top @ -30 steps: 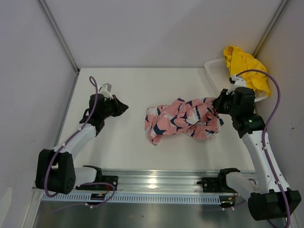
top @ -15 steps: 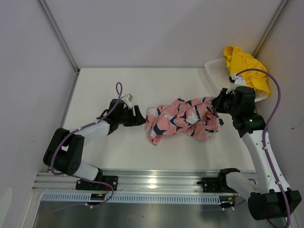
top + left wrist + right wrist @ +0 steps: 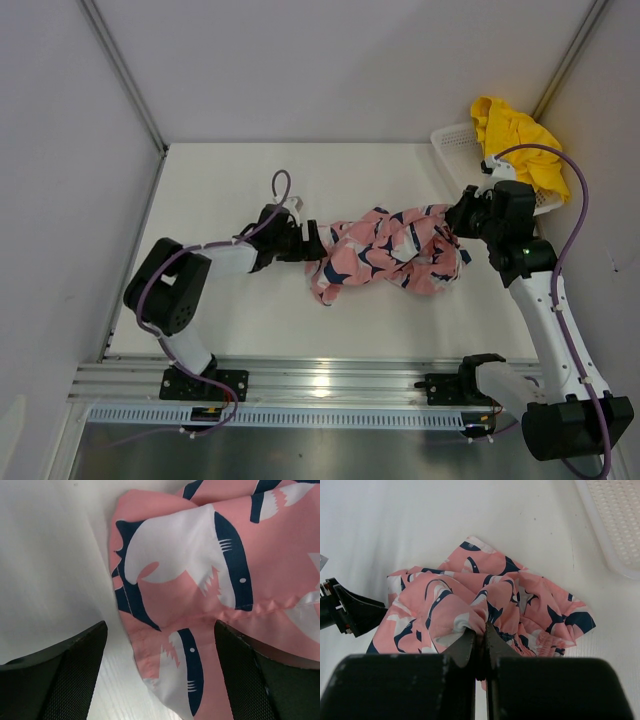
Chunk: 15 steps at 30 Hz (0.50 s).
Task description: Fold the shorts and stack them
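The pink shorts (image 3: 385, 255) with navy-and-white print lie crumpled mid-table. My left gripper (image 3: 316, 242) is open at their left edge, and the left wrist view shows a pink fold (image 3: 175, 610) between its spread fingers (image 3: 70, 670). My right gripper (image 3: 455, 222) is shut on a bunched fold at the right end of the pink shorts (image 3: 470, 605), pinched between its fingertips (image 3: 479, 632). The yellow shorts (image 3: 515, 135) are heaped on the white mesh basket (image 3: 455, 145) at the back right.
The basket's corner (image 3: 615, 525) lies close to the right of the pink shorts. Grey walls close in the table on the left, back and right. A metal rail (image 3: 330, 385) runs along the near edge.
My left arm has swung from the left side of the table rightward to the pink shorts' left edge, and its gripper has opened. The right arm has kept its pinch and place.
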{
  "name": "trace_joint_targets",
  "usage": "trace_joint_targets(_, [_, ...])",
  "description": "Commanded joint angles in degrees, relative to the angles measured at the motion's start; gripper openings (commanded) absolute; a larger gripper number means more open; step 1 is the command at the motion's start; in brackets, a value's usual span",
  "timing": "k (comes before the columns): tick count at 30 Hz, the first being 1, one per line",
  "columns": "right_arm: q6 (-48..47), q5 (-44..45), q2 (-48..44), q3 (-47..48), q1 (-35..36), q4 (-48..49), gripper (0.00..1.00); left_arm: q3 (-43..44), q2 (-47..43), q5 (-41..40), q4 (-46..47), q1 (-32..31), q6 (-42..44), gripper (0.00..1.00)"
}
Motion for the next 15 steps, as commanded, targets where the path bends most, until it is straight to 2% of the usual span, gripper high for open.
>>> trace_joint_targets(1, [-0.7, 0.2, -0.2, 0.4, -0.2, 1.7, 0.0, 2.7, 2.2, -4.2, -2.0, -1.9, 0.2, 0.9])
trace_joint_targets(6, [-0.5, 0.2, -0.2, 0.4, -0.2, 1.6, 0.0, 8.3, 5.8, -15.4, -11.0, -6.0, 3.0, 0.87])
trace_joint_targets(10, [-0.5, 0.2, -0.3, 0.5, -0.2, 1.5, 0.0, 9.0, 8.3, -16.5, -12.0, -7.2, 3.0, 0.8])
trace_joint_targets(13, [-0.4, 0.3, -0.6, 0.4, -0.1, 1.4, 0.0, 9.4, 9.8, -18.7, -13.6, -8.2, 3.2, 0.7])
trace_joint_targets(15, [-0.4, 0.4, -0.7, 0.4, -0.3, 1.5, 0.0, 9.7, 11.1, -19.4, -14.3, -8.9, 3.3, 0.57])
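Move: The left edge of the shorts lies just beyond the left hand's open fingertips, some 2 cm forward, 2 cm to the right and 2 cm below. The near left corner is roughly 12 cm back and 1 cm right of that hand; the main spread of shorts lies about 15 cm right, level fore and aft, 2 cm lower. From the right hand, already holding up the other end, this left edge is about 22 cm left, 2 cm forward and 24 cm below. The left fingers come down astride the edge of the shorts and begin gathering the cloth between their tips, closing by about a third but staying well open. The hand reaches some 3 cm forward and right onto the edge, sinking about 1.5 cm, while the wrist rolls some 15 degrees, its left side rising. The right hand stays put and keeps its grip on the raised end. ##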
